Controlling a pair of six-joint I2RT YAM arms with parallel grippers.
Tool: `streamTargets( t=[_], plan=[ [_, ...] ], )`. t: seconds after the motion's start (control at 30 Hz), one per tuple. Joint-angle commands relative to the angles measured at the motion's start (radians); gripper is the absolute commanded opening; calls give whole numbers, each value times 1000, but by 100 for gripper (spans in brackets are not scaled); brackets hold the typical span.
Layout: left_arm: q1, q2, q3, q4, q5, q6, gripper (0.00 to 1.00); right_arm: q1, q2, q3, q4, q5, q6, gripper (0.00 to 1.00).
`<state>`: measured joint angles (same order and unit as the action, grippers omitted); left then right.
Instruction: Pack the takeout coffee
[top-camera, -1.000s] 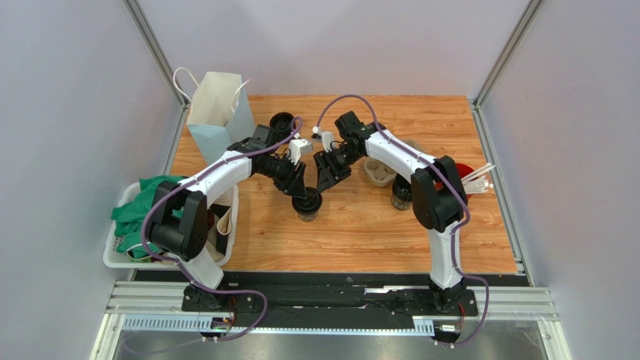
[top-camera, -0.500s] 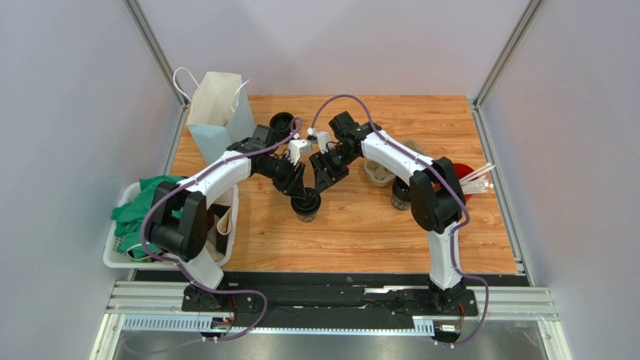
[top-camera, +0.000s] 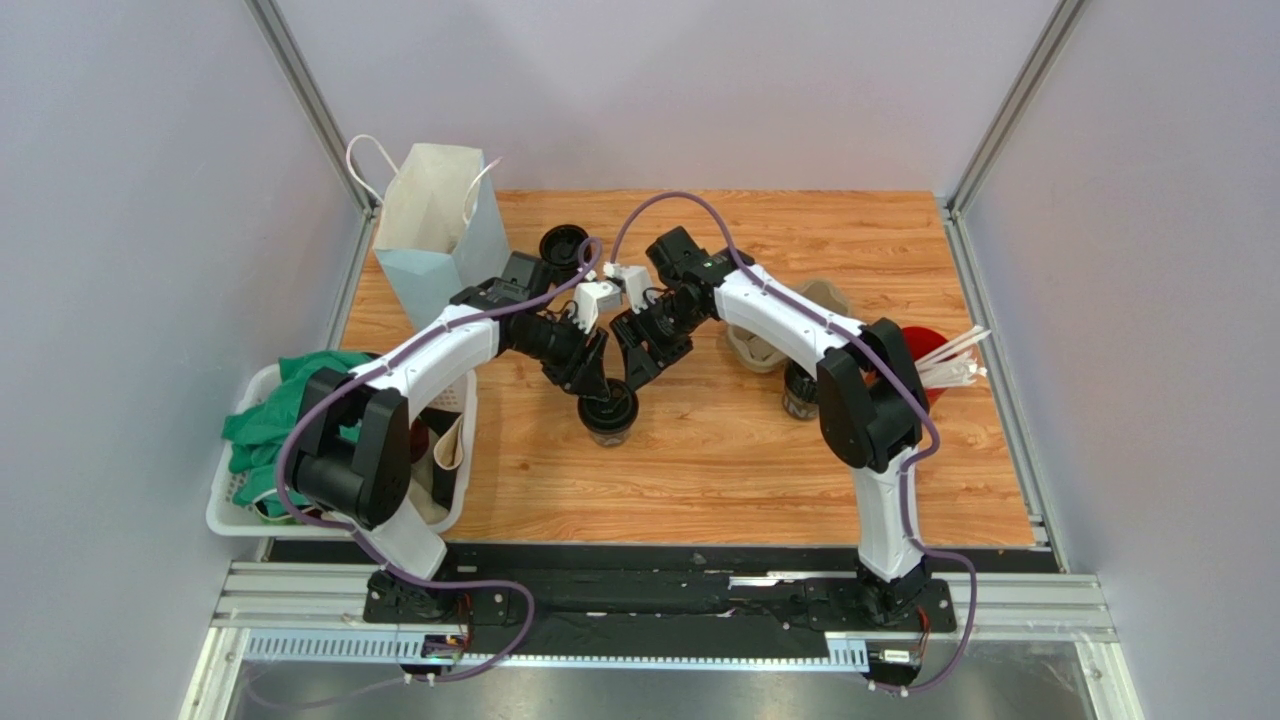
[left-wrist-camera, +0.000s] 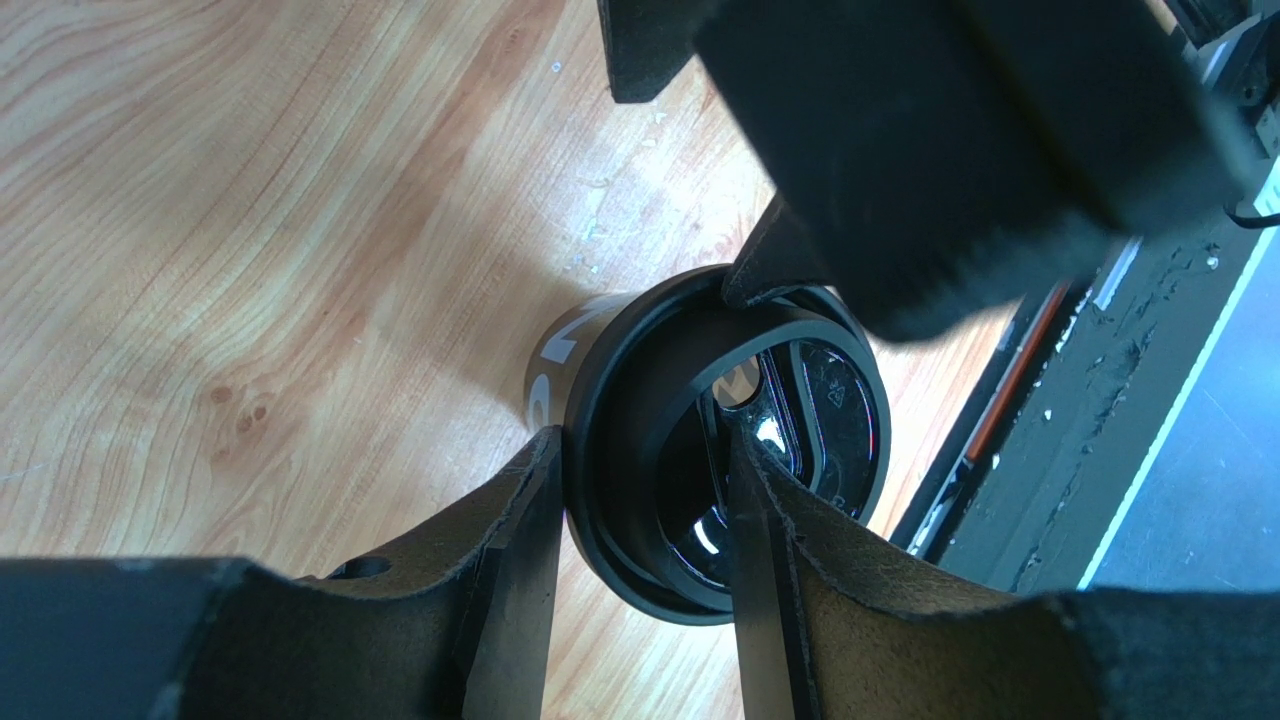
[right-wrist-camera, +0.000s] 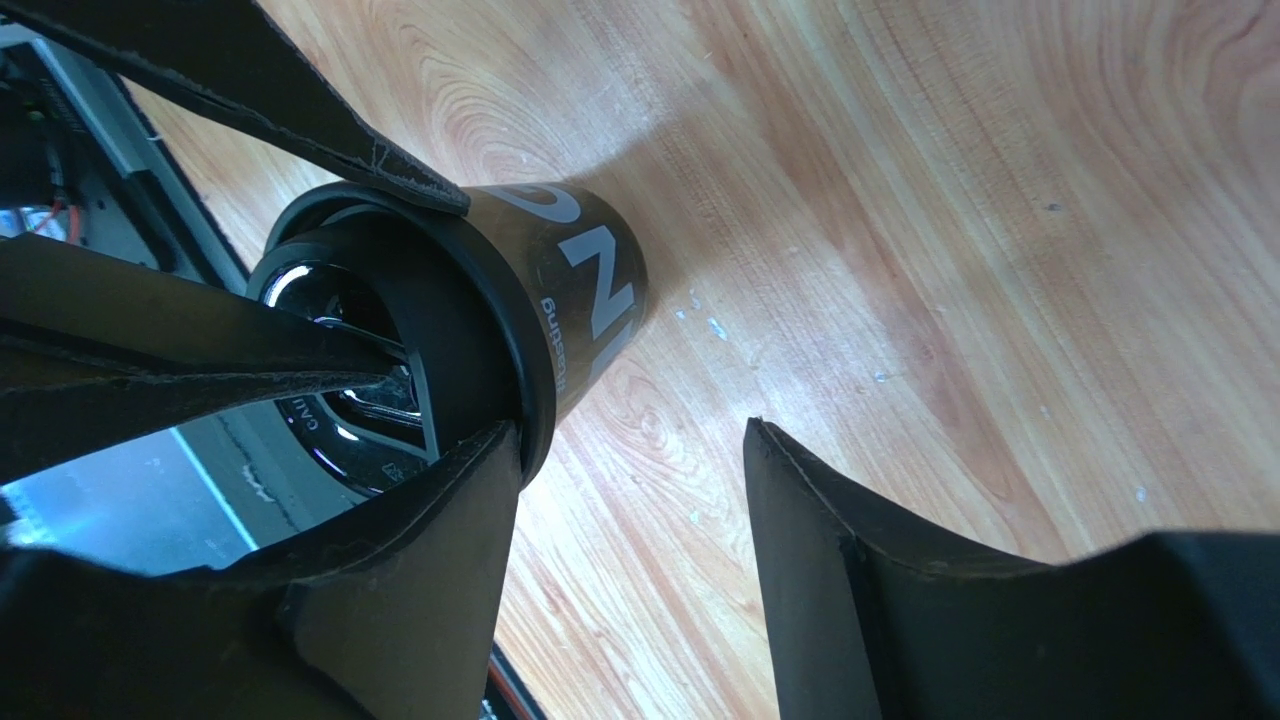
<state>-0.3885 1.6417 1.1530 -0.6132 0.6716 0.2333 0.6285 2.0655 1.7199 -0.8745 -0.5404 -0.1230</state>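
Note:
The takeout coffee is a small black cup with white lettering and a black lid, standing on the wooden table near its middle. My left gripper is shut on the lid's rim, one finger outside it and the other inside the lid's recess. In the top view that left gripper sits right over the cup. My right gripper is open beside the cup; one finger touches the lid rim, and only bare table lies between its fingers.
A white paper bag stands at the back left with another black cup beside it. A cardboard cup tray, a dark cup and a red cup with straws sit on the right. A white basket holds green cloth at the left edge.
My right arm has shifted a little to the left, closer to the cup and the left gripper. The left gripper and the cup have barely moved.

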Motion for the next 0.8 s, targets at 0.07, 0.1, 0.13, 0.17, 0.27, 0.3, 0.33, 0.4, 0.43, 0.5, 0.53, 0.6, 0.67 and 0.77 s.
streamTargets(
  t=[0.07, 0.1, 0.13, 0.17, 0.27, 0.3, 0.33, 0.4, 0.43, 0.5, 0.53, 0.6, 0.67, 0.77],
  plan=[
    [0, 61, -16, -17, -199, 97, 46, 8, -31, 35, -46, 91, -75, 61],
    [0, 60, -10, -20, -184, 92, 48, 2, -39, 55, -50, 89, -73, 62],
    [0, 56, -3, -25, -176, 87, 49, -10, -48, 64, -57, 88, -75, 62],
    [0, 53, 13, -25, -170, 84, 50, -13, -62, 72, -67, 86, -79, 62],
    [2, 40, 43, -30, -145, 75, 56, -26, -88, 79, -72, 86, -87, 62],
    [2, 35, 50, -33, -136, 74, 59, -27, -105, 79, -70, 86, -90, 62],
    [2, 27, 66, -37, -133, 70, 61, -27, -111, 79, -73, 82, -92, 62],
    [2, 24, 82, -46, -124, 70, 64, -29, -128, 79, -73, 74, -98, 62],
    [2, 20, 86, -52, -121, 69, 64, -29, -131, 81, -73, 71, -96, 62],
    [4, 10, 102, -59, -116, 69, 68, -30, -145, 87, -72, 62, -98, 62],
    [4, 9, 111, -65, -116, 66, 69, -29, -150, 89, -66, 57, -98, 62],
    [8, -6, 120, -69, -101, 57, 72, -27, -156, 95, -61, 53, -87, 62],
    [22, -19, 142, -69, -61, 44, 75, -29, -163, 90, -49, 49, -76, 62],
    [34, -46, 186, -74, -12, 23, 80, -30, -174, 80, -38, 59, -73, 61]
  ],
)
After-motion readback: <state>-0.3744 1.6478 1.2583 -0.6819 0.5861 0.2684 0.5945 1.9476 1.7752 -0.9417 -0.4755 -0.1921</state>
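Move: About 2 cm behind the left hand point and 1 cm to its right stands the lidded coffee cup, its middle some 5 cm below. From the right hand the cup lies about 5 cm left, 4 cm back and 5 cm below. Some 21 cm to the right hand's right, level with it, is the second cup; the cup carrier lies 12 cm ahead and 19 cm right. The black lids stand roughly 22 cm ahead of the left hand and 6 cm left. Backing off the lidded cup with both hands: the right hand slides forward and to its right off the rim's edge, then climbs, ending about 5.5 cm higher with its fingers still open. The left, fingers straddling the lid's rim, spreads them from half to three-quarters open while drawing forward and upward, some 3 cm altogether. ##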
